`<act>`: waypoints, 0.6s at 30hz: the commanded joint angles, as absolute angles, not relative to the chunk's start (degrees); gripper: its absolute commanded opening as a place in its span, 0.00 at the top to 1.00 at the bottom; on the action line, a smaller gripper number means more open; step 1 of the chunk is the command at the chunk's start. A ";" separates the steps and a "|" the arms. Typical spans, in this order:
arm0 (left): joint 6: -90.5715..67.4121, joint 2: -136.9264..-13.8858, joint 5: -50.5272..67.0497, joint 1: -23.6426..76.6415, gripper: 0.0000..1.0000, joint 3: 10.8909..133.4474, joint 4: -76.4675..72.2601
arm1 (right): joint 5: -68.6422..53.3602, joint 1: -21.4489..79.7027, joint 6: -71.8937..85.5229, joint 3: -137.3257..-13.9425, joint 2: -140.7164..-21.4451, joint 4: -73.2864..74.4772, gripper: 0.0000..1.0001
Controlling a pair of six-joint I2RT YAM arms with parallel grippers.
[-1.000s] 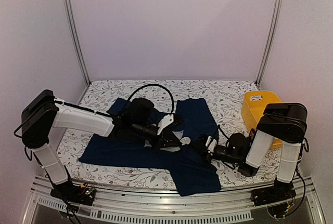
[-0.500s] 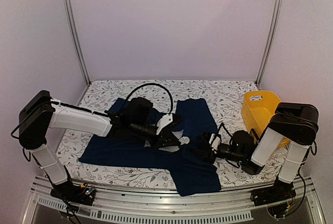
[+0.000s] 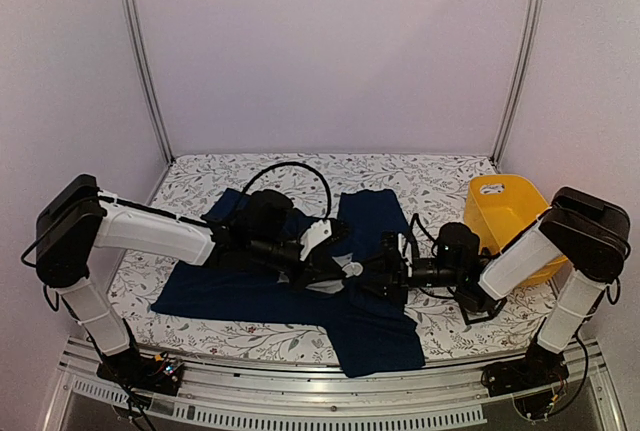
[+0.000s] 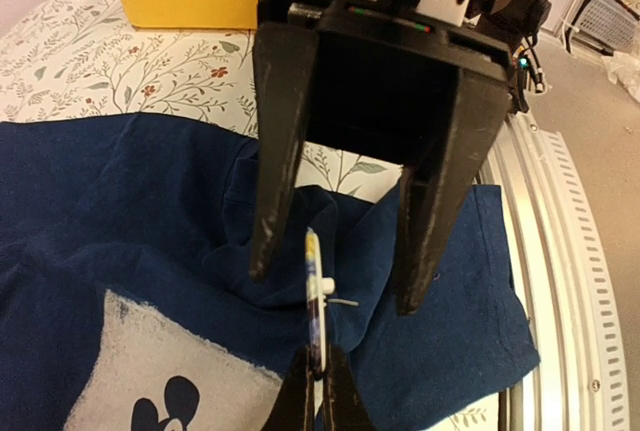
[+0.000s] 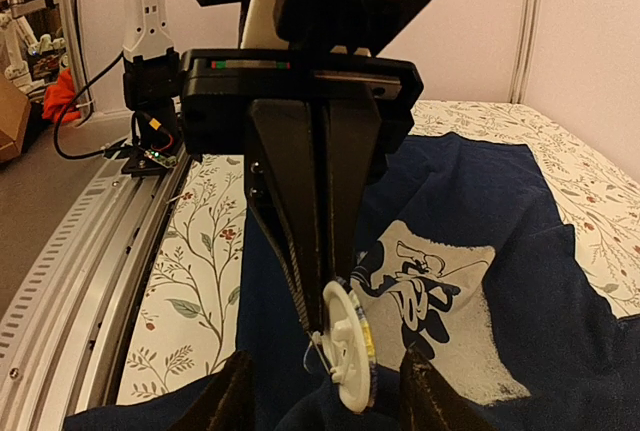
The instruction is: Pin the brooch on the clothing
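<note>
The clothing [image 3: 250, 286], a navy T-shirt, lies rumpled across the floral table, its pale mouse print [image 5: 430, 291] beside the grippers. My left gripper [image 4: 320, 371] is shut on the upper edge of the brooch [image 4: 315, 296], a round disc with a white back [image 5: 350, 346] and a thin pin sticking out. It holds the brooch upright just above a raised fold of the shirt. My right gripper [image 5: 335, 396] faces it, open, one finger on each side of the brooch and touching neither face. In the top view both grippers meet over the shirt's middle [image 3: 365, 273].
A yellow bin [image 3: 505, 216] stands at the right, behind my right arm. A metal rail [image 3: 300, 406] runs along the table's near edge. Bare floral cover [image 3: 430, 181] shows behind the shirt, and a black cable [image 3: 300, 166] loops over my left wrist.
My right gripper has opened and reached left, so its fingers now straddle the brooch. My left gripper has kept the brooch nearly still.
</note>
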State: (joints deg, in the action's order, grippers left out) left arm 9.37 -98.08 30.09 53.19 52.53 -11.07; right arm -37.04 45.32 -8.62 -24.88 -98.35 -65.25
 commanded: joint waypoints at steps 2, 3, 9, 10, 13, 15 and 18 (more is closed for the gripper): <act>9.85 -96.07 29.74 54.23 1.00 51.80 -12.72 | -41.36 44.76 -3.48 -27.77 -101.68 -64.03 0.67; 9.93 -96.12 29.74 54.29 1.00 51.77 -12.74 | -41.24 44.74 -3.19 -28.08 -102.04 -64.17 0.69; 10.04 -96.32 29.86 54.32 1.00 51.86 -12.71 | -40.90 44.74 -3.16 -28.58 -102.87 -64.46 0.75; 10.02 -96.33 29.93 54.37 1.00 51.86 -12.73 | -40.87 44.74 -3.16 -28.69 -102.91 -64.48 0.76; 10.27 -96.16 29.97 54.45 1.00 51.89 -12.57 | -40.72 44.58 -2.76 -28.96 -103.25 -64.51 0.81; 10.45 -96.22 29.97 54.43 1.00 51.86 -12.49 | -41.43 44.21 -2.15 -29.23 -103.39 -64.42 0.82; 10.81 -96.05 29.84 54.72 1.00 51.86 -12.32 | -42.65 43.08 -0.44 -30.01 -103.77 -64.34 0.85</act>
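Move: The left hand still holds the brooch on edge, its middle about 2 cm to the right of that hand and 1 cm lower. From the right hand, whose parted fingers point left, the brooch is roughly 1 cm left, 1 cm ahead and 1 cm lower. The cartoon patch on the clothing lies about 9 cm left of the right hand, 5 cm ahead and 9 cm below; the black case is some 22 cm to its right, level with it and 10 cm lower. With the left hand keeping its pinch on the brooch and staying put, the right hand's fingers close from half open to a narrow gap around the brooch, one finger on its forward face and the other on the pin side nearer the bases. As they close, the right hand sinks about 1 cm and edges nearly 1 cm left towards the brooch, rolling some 10 degrees so that its forward side dips; whether either finger touches the pin can't be made out. ##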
